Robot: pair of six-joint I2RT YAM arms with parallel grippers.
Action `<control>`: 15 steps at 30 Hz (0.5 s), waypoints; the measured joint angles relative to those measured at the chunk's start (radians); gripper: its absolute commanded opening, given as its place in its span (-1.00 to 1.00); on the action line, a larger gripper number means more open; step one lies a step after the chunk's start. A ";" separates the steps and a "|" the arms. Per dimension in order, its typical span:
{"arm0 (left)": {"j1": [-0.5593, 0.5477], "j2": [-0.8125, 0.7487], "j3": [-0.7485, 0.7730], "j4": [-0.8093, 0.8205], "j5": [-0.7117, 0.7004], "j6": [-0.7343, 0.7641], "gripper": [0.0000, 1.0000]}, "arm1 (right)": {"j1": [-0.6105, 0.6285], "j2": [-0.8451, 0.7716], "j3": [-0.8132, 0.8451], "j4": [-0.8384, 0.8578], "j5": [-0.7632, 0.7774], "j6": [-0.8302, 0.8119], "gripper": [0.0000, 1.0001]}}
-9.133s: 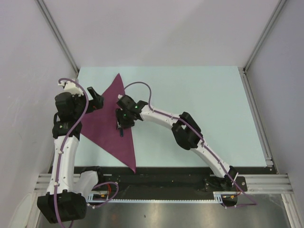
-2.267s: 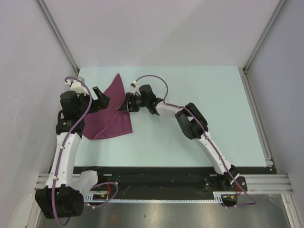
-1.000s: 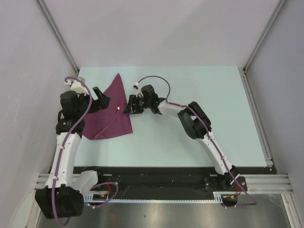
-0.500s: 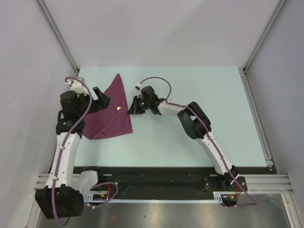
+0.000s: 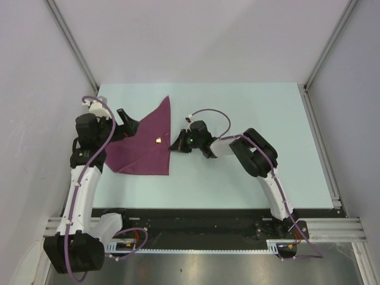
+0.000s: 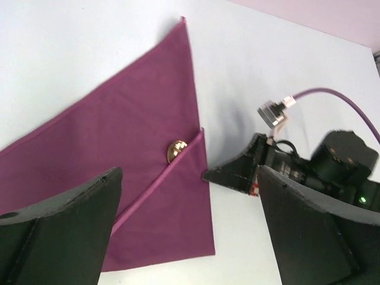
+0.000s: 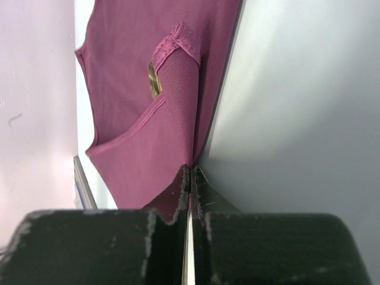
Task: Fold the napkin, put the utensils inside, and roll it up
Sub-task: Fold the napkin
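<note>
The magenta napkin (image 5: 139, 151) lies folded as a triangle on the left of the table, one point toward the back. A gold spoon bowl (image 5: 159, 141) shows beside a folded hem; its handle is hidden under the cloth. My right gripper (image 5: 173, 148) lies low at the napkin's right edge, shut on the napkin's edge. The right wrist view shows the closed tips (image 7: 190, 169) pinching the napkin (image 7: 142, 89) with the spoon bowl (image 7: 153, 80) beyond. My left gripper (image 5: 130, 123) hovers open over the napkin's left part. Its view shows the napkin (image 6: 113, 142) and spoon bowl (image 6: 176, 150) below.
The pale blue table (image 5: 255, 113) extends right and back from the cloth. Grey walls and metal frame posts (image 5: 74, 47) close in both sides. A black rail (image 5: 202, 217) runs along the near edge. The right arm's purple cable (image 5: 208, 113) loops above its wrist.
The right gripper closed at the napkin's right edge and moved right, dragging the cloth and spoon with it; the napkin's back point shifted right. The left arm stayed put.
</note>
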 measured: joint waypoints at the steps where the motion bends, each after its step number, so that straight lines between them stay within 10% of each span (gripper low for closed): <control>1: -0.001 0.000 0.000 0.000 0.002 0.000 0.99 | 0.002 -0.023 -0.042 0.017 0.011 0.011 -1.00; 15: -0.013 0.000 0.000 0.000 0.008 0.000 0.99 | 0.204 -0.318 -0.553 0.213 0.347 0.250 -0.78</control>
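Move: The right fingers are already shut on the napkin's folded right edge, just above the table. The bare table beside that edge, where the edge is taken, lies some 11 cm back and 4 cm right. The spoon's bowl peeks from the fold about 4 cm ahead and 5 cm left; the napkin's far corner is roughly 25 cm straight ahead, its near corner 12 cm back. From the left hand, that bare spot is about 7 cm back, 19 cm right and 24 cm below. Back towards the table's near edge, low and almost level, the right hand drags the pinched napkin edge about 11 cm, at first slanting to the right as well (some 4 cm), then almost straight back. The fingers stay shut on the cloth while the wrist turns some 10 degrees clockwise. ##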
